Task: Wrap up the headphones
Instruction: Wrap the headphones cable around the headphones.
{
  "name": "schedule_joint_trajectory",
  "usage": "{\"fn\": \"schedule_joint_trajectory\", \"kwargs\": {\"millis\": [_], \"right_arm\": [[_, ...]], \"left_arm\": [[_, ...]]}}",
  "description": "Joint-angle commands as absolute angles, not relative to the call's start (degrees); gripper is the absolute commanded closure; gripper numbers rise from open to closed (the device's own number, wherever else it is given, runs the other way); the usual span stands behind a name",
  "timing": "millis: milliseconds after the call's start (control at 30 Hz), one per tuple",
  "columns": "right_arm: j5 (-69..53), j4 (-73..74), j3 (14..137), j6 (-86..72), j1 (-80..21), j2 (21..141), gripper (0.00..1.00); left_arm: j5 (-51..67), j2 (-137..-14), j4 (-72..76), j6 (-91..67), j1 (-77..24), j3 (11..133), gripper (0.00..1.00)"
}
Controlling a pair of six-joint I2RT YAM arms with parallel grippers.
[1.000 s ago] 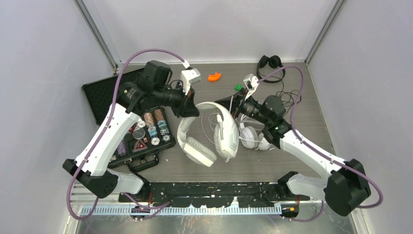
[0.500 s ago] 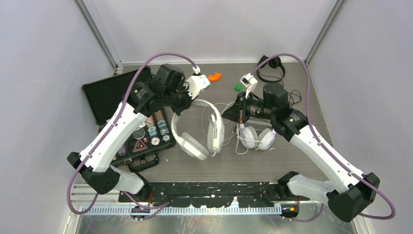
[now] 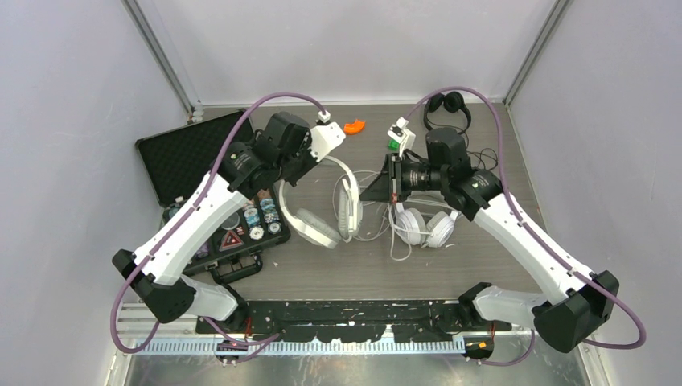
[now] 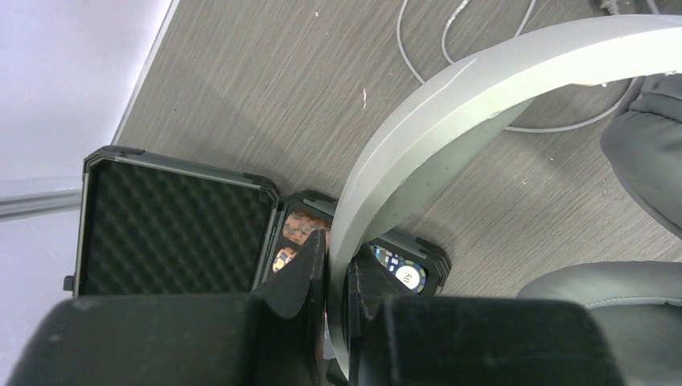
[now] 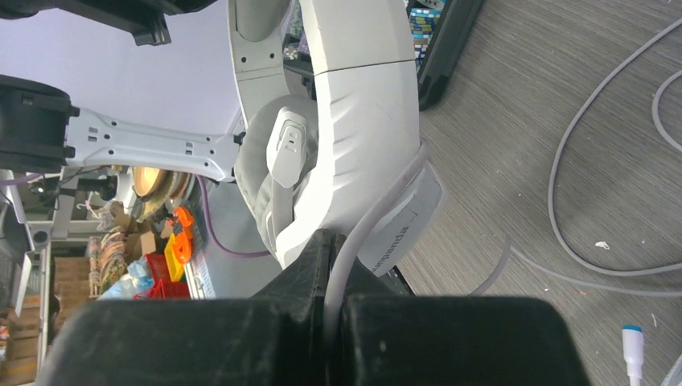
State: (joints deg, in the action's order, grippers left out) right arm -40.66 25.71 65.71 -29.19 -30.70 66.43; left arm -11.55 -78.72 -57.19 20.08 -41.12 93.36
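Note:
My left gripper [image 3: 288, 178] is shut on the pale grey headband [image 4: 450, 104] of a large white headset [image 3: 322, 229], which is tipped up beside the case. In the left wrist view the band runs between the jaws of my left gripper [image 4: 338, 269], and a grey ear cushion [image 4: 643, 153] shows at the right. My right gripper [image 3: 376, 191] is shut on that headset's white cable [image 5: 378, 213], just below the white ear cup [image 5: 354, 121]. A second white pair of headphones [image 3: 424, 227] lies under the right arm. The black headphones [image 3: 447, 104] lie at the far right.
An open black case [image 3: 185, 153] holding poker chips [image 3: 253, 213] lies left of the headset. An orange piece [image 3: 353, 126] and a green piece [image 3: 393, 144] lie near the back. Loose white cable [image 5: 579, 137] and a plug [image 5: 633, 346] lie on the table.
My left gripper has drawn the headset left towards the case and tipped it up on edge. The right arm has moved a little towards the front, keeping hold of the cable.

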Motion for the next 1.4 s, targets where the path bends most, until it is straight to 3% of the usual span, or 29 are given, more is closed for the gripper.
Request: {"fn": "schedule_joint_trajectory", "kwargs": {"millis": [0,400,833,1100,1367], "right_arm": [[-42.8,20.3,69.5,-31.8,-31.1,66.5,1.0],[-45.5,3.9,71.9,-43.0,-32.7,72.7,0.91],[-44.9,3.4,76.9,-43.9,-38.8,77.3,0.86],[-42.7,3.0,78.6,-43.6,-41.5,80.5,0.74],[-36.9,6.2,78.6,-39.2,-42.8,81.1,0.73]], "left_arm": [[-15.1,-76.5,-54.0,20.2,-40.9,93.2,1.0],[-17.6,-77.3,-52.4,13.3,-40.9,91.3,1.0],[-29.8,-80.8,-54.0,0.5,-40.9,95.5,1.0],[-35.5,-81.6,-53.3,-9.5,-40.8,97.0,1.0],[-36.8,-80.4,-51.0,-17.4,-38.8,97.9,1.0]]}}
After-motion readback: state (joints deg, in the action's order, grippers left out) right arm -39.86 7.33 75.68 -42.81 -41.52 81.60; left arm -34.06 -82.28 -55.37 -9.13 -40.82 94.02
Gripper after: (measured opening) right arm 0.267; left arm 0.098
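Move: The right hand, pinching the cable, has the middle of the wired headphones about 8 cm to its left, 1 cm back and 3 cm lower; their nearer ear cup is only 3 cm left, 3 cm back and 3 cm below. From the left hand, gripping the headband, the headphones' middle is some 6 cm right, 6 cm back and 4 cm down. The small white headphones lie roughly 17 cm right, 1 cm forward and 25 cm below the right hand. Leftward some 10 cm and up about 4, the right hand carries the cable over the nearer ear cup towards the left hand, swinging forward a couple of centimetres and back again on the way, while its fingers ease open to about a quarter, the cable still between them. The left hand keeps its grip on the headband, drifts a few centimetres forward and left, and turns about 35 degrees counter-clockwise. ##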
